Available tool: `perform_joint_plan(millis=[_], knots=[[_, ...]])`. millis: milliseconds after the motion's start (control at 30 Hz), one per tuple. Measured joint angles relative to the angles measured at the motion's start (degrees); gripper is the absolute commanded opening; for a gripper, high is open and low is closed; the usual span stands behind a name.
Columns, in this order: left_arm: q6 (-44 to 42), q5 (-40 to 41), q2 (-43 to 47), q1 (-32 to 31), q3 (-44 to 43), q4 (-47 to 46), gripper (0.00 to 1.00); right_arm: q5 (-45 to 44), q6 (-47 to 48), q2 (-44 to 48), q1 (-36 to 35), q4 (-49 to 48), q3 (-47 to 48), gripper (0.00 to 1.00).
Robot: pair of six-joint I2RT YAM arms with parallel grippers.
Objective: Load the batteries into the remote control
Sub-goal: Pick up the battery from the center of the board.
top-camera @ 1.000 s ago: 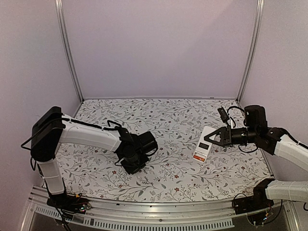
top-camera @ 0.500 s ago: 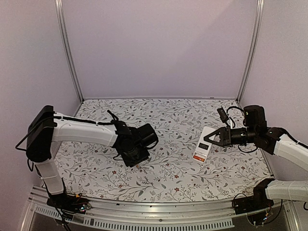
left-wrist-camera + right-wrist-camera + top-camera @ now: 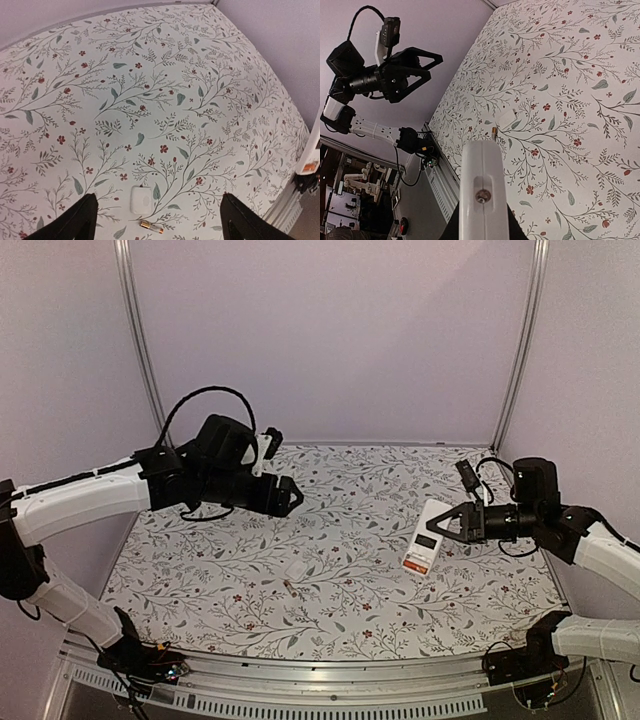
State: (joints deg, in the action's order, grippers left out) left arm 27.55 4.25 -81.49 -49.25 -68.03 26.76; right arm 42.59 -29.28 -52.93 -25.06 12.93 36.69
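My right gripper (image 3: pixel 455 525) is shut on the remote control (image 3: pixel 424 538) and holds the white handset in the air at the right, its dark recess facing the camera. In the right wrist view the remote control (image 3: pixel 482 185) shows end-on between the fingers of the right gripper (image 3: pixel 482 220). One battery (image 3: pixel 151 226), orange-red with dark ends, lies on the table just in front of the white cover plate (image 3: pixel 140 199). High over the back left of the table, my left gripper (image 3: pixel 285 495) is open and empty, well above that battery (image 3: pixel 493 132).
The cover plate (image 3: pixel 298 569) lies flat near the middle of the floral table (image 3: pixel 350 610). The metal rail (image 3: pixel 300 680) runs along the near edge. Purple walls close the back and both sides.
My left arm lifted off the table by the cover plate and swung up and back while its jaws opened. The battery now lies uncovered on the table. The right arm held still.
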Motion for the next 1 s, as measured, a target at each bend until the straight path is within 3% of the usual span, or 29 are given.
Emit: perform_joint_plan(millis=[167,400,533,733,1000], knots=[[-21.81,-6.12,1.62,-0.13,3.37,0.0,0.78,0.37,0.0,1.88,0.0,-0.02,0.0,0.0],[-51.56,-11.82,-0.61,-1.05,3.43,7.96,0.66,2.58,0.0,1.79,0.0,-0.04,-0.22,0.0],[-62.97,-12.83,-4.35,-1.7,3.34,12.2,0.56,4.96,0.22,0.13,0.0,0.0,-0.35,0.0],[-72.61,-12.55,-14.1,-2.03,-0.2,18.01,0.5,7.21,0.81,-1.03,0.0,-0.02,-0.35,0.0],[-77.37,-9.11,-23.87,-5.11,-5.57,22.27,0.43,8.26,1.33,-1.14,0.0,0.0,-0.35,0.0]])
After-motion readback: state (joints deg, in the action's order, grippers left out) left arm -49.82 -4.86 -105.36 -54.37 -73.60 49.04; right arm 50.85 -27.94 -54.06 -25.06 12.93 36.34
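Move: The battery lies on the table well below the left hand, roughly 21 cm down, 8 cm nearer the base and a centimetre to its left. The white battery cover is on the table about 6 cm beyond the battery and 2 cm to its right; the remote, in the right gripper, is some 25 cm right of the battery and 18 cm higher. From the right hand, the battery is around 28 cm left, 1 cm back and 21 cm down. Touching nothing yet, the left hand heads for the battery, first drawing back about 8 cm and then dropping steeply, some 17 cm in all. Its wrist swings clockwise and rolls through roughly 90 degrees until the fingers point straight down, while they close to about half open. The right hand keeps hold of the remote and eases back 2 cm, turning it slightly counter-clockwise. ##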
